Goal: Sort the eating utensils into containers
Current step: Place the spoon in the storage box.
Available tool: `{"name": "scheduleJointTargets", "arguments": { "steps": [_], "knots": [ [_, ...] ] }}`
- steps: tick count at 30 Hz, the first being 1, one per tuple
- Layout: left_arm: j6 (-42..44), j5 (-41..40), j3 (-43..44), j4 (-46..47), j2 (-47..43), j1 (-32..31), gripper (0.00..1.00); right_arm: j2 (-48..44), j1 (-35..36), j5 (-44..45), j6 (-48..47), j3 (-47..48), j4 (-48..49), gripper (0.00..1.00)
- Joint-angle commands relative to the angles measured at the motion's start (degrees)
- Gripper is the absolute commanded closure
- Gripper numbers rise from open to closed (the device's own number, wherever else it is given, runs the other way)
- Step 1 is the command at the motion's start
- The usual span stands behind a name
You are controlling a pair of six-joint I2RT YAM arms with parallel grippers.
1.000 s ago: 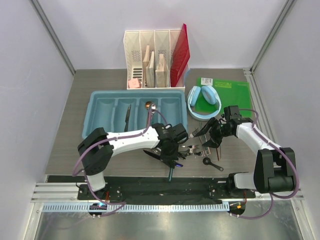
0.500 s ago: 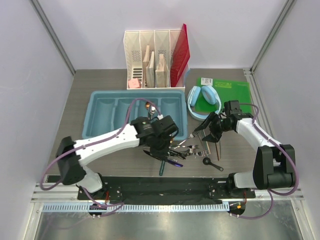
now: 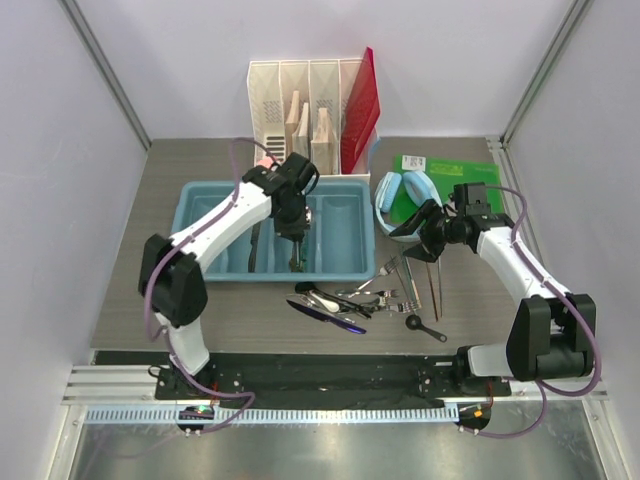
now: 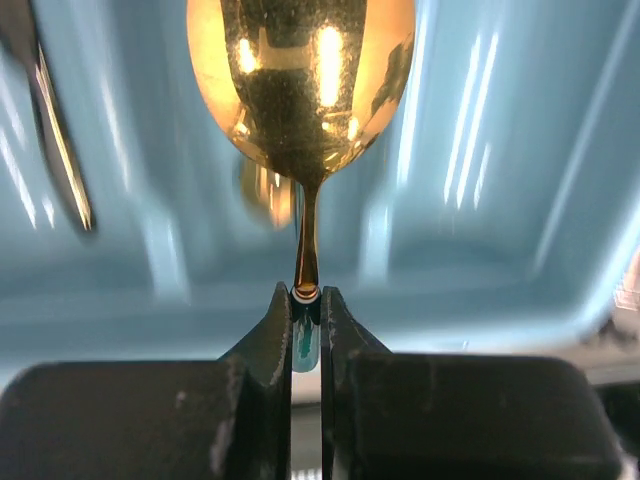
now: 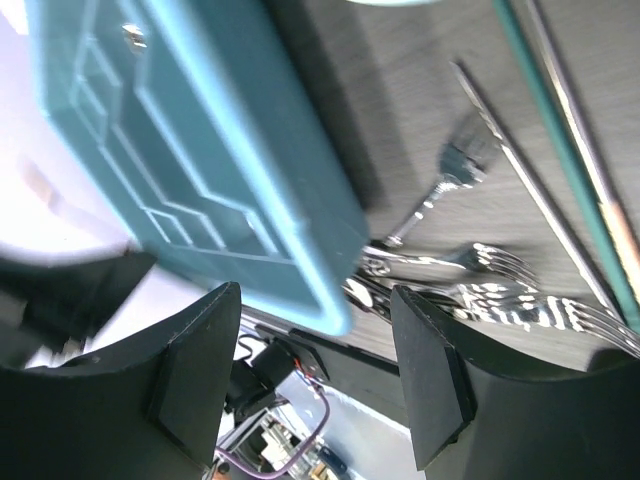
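Observation:
My left gripper [image 3: 292,228] [image 4: 305,300] is shut on the middle of the handle of a gold spoon [image 4: 300,80] [image 3: 297,258]. The spoon hangs over a middle compartment of the light blue tray [image 3: 187,212] [image 4: 520,200]. In the tray lie a dark knife [image 3: 255,243] [image 4: 52,150] and another gold spoon [image 4: 266,190], which looks blurred. Right of the tray, my right gripper [image 3: 418,236] [image 5: 315,290] hovers open and holds nothing. Below it, loose forks [image 3: 392,291] [image 5: 480,270], chopsticks [image 3: 435,288] [image 5: 570,130], a blue-handled knife [image 3: 326,311] and a small dark spoon [image 3: 426,328] lie on the table.
A white slotted organizer [image 3: 300,115] and a red folder [image 3: 358,105] stand behind the tray. Light blue headphones [image 3: 410,200] rest on a green book [image 3: 455,185], close behind my right gripper. In the right wrist view the tray's corner [image 5: 210,160] is near.
My left arm has carried the spoon from the pile at the front back over the tray. My right gripper has drawn back a little toward the headphones, still open.

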Motion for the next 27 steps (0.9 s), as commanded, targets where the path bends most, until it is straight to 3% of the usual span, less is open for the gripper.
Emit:
{"name": "scheduleJointTargets", "arguments": {
  "steps": [1,6,19,22,24,27],
  "knots": [
    [7.1,2.7,7.2,1.4,7.3,3.3,1.00,-2.1,0.1,-1.7,0.8,2.8,1.4,0.33],
    [6.9,8.1,10.3,1.9,13.4,7.6,1.00,-4.4,0.0,-1.8,1.2,-0.5,1.0,0.33],
    [10.8,11.9,9.7,2.5,18.2,7.7,1.00,-2.6,0.1,-2.5,1.5,-0.2,1.6,0.33],
    [10.0,11.3,8.1,4.2,17.0,7.7,0.78,-2.2,0.0,-2.2,1.5,1.3,1.6,0.33],
    [9.1,10.4,6.4,5.8,15.6,7.8,0.74,-1.9,0.0,-1.7,1.4,1.6,1.6,0.33],
    [6.9,7.6,3.6,8.8,10.5,7.7,0.58,-1.1,0.2,-1.9,1.5,1.5,1.5,0.33]
  ]
}}
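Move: The left hand, already gripping the gold-bowled spoon, is above the near part of the blue storage box; the middle of the spoon compartment lies about 8 cm ahead and 11 cm below. The knife in the box is some 10 cm to the left and 7 cm ahead; outside the box, the utensil pile lies about 7 cm back and 10 cm to the right. From the right hand the spoon compartment is roughly 24 cm left and 3 cm ahead. Left hand sinks about 8 cm and reaches 5 cm forward into the spoon compartment, then opens, releasing the spoon. ##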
